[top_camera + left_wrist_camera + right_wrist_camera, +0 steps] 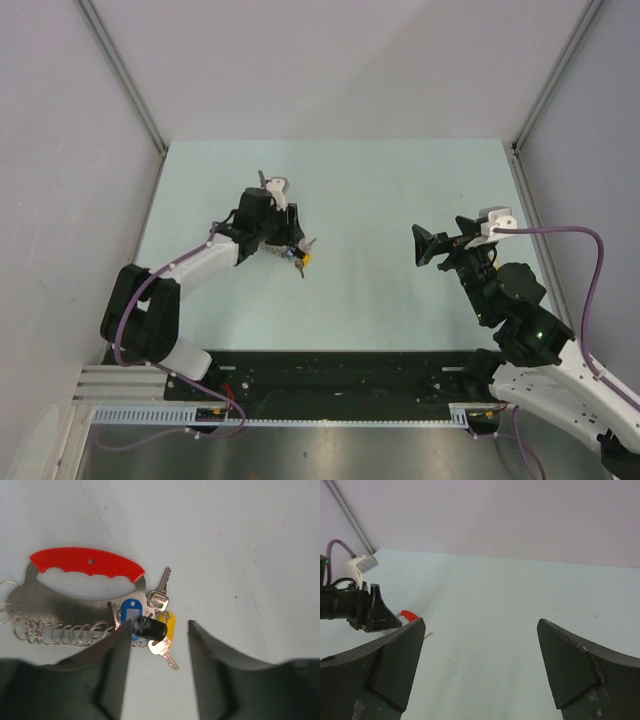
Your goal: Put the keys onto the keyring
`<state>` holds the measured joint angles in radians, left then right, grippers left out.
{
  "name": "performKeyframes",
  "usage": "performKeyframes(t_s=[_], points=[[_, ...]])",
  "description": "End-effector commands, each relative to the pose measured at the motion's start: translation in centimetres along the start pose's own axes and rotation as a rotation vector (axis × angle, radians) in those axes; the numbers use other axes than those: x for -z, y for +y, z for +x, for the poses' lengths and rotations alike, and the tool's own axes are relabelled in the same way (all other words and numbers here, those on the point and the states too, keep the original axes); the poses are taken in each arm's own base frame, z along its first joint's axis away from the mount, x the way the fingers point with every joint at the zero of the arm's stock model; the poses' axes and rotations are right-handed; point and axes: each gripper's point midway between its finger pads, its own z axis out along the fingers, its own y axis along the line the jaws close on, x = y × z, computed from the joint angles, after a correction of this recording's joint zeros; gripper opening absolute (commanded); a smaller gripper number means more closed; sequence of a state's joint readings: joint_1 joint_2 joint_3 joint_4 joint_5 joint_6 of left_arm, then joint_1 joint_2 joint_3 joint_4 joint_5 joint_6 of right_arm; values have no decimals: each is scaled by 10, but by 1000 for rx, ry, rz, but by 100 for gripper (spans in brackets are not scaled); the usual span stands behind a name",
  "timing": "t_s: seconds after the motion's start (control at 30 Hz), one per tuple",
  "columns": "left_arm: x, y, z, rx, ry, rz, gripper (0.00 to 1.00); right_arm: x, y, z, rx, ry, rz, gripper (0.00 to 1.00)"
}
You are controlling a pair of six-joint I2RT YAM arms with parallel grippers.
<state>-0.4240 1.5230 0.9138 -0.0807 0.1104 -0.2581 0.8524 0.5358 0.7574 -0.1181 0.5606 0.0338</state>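
Observation:
The keys (161, 600) lie in a bunch on the table: three silver keys with a blue tag (131, 611), a yellow tag (170, 624) and a black tag (150, 628). They touch the right end of the keyring (50, 605), a flat metal piece with a red curved band (85, 562) and several wire rings (60, 632) along its lower edge. My left gripper (159, 622) hangs over the bunch, open, with nothing between its fingers. In the top view the keys (302, 260) show just past the left gripper (285, 240). My right gripper (428, 245) is open and holds nothing.
In the right wrist view, the right gripper (480, 625) faces the left arm's gripper (362, 610) across bare table, with a bit of the red band (409, 614) beside it. Grey walls (320, 60) close the table at the back and both sides.

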Motion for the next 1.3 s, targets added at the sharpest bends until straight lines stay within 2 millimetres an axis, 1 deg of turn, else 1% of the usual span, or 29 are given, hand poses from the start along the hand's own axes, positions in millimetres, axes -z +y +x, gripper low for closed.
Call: performKeyframes(t_s=[0.0,0.03,0.1,0.13,0.2,0.23,0.27,0.3,0.33,0.37,0.4,0.43,0.47,0.53,0.57,0.6,0.67,0.7,0.77,0.8,0.83,0.87,0.9,0.93,0.97,1.03,1.07,1.2,1.27], points=[[27,12,-48,104,-166,-15,71,-3,-10,2,35,6,47,100],[39,19,-61,122,-212,-29,77,-4,-12,3,42,10,56,100],[53,29,-74,154,-255,-53,87,-4,-15,5,48,16,69,100],[65,40,-84,177,-290,-71,89,-5,-16,8,53,26,76,100],[80,50,-93,220,-314,-81,95,-7,-21,11,58,37,95,100],[96,64,-102,249,-355,-108,98,-9,-22,13,64,45,100,100],[104,70,-108,266,-372,-118,100,-10,-25,15,64,50,114,100],[111,73,-107,304,-372,-113,100,-11,-25,14,61,52,109,100],[123,87,-112,336,-403,-133,100,-13,-26,18,63,65,113,100],[138,88,-116,349,-437,-125,100,-14,-30,18,59,69,124,100],[146,89,-116,379,-450,-115,100,-15,-32,20,57,76,131,100],[157,104,-116,407,-479,-147,100,-18,-34,23,53,89,141,100],[175,103,-121,406,-528,-154,100,-20,-37,24,48,96,145,100],[190,115,-115,413,-560,-198,100,-24,-40,26,32,115,159,100],[205,113,-117,380,-597,-211,100,-28,-41,32,31,139,159,100],[211,115,-115,365,-607,-232,100,-30,-51,29,22,144,192,100],[221,119,-106,326,-586,-293,100,-36,-56,34,-6,175,200,100],[228,120,-104,312,-586,-319,100,-35,-70,35,-14,190,244,100],[241,127,-97,300,-561,-404,100,-37,-81,28,-59,192,284,100],[251,126,-98,284,-576,-425,100,-36,-94,33,-66,215,337,100],[265,132,-101,288,-595,-493,100,-35,-100,30,-73,210,367,100],[271,135,-95,294,-574,-536,100,-33,-108,29,-78,207,408,100],[277,135,-94,289,-575,-560,100,-29,-114,28,-75,204,437,100],[287,130,-97,271,-593,-568,100,-26,-120,26,-73,196,468,100],[292,132,-93,262,-584,-604,100,-22,-128,22,-65,181,514,100],[302,127,-95,244,-604,-622,100,-15,-132,16,-51,162,539,100],[307,130,-92,236,-599,-664,100,-12,-134,10,-47,146,552,100],[325,126,-89,204,-644,-715,100,1,-138,-4,-5,124,568,100],[331,131,-82,210,-661,-757,100,9,-142,-13,30,105,584,100]])
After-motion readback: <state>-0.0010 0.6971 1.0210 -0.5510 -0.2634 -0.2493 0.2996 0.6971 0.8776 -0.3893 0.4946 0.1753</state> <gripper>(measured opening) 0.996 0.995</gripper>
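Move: The keyring's black fob lies almost straight under the left gripper's half-open fingers, perhaps 4 cm down and 1 cm ahead. At that same height, the yellow tag is level with the hand and about 2 cm to its right, the red handle some 10 cm ahead and 2 cm to the left, and the wire coil about 6 cm ahead and 8 cm to the left. From the right hand, the fob is roughly 13 cm ahead, 30 cm to the left and 28 cm below. Spread the left fingers from half open to fully wide and bring that gripper up and left off the keys, about 22 cm each way, easing slightly forward before drawing back; turn it counter-clockwise and tip its fingers up. Meanwhile swing the open, empty right gripper some 12 cm right, forward and down, then slightly back and up, turning clockwise and tipping down. ##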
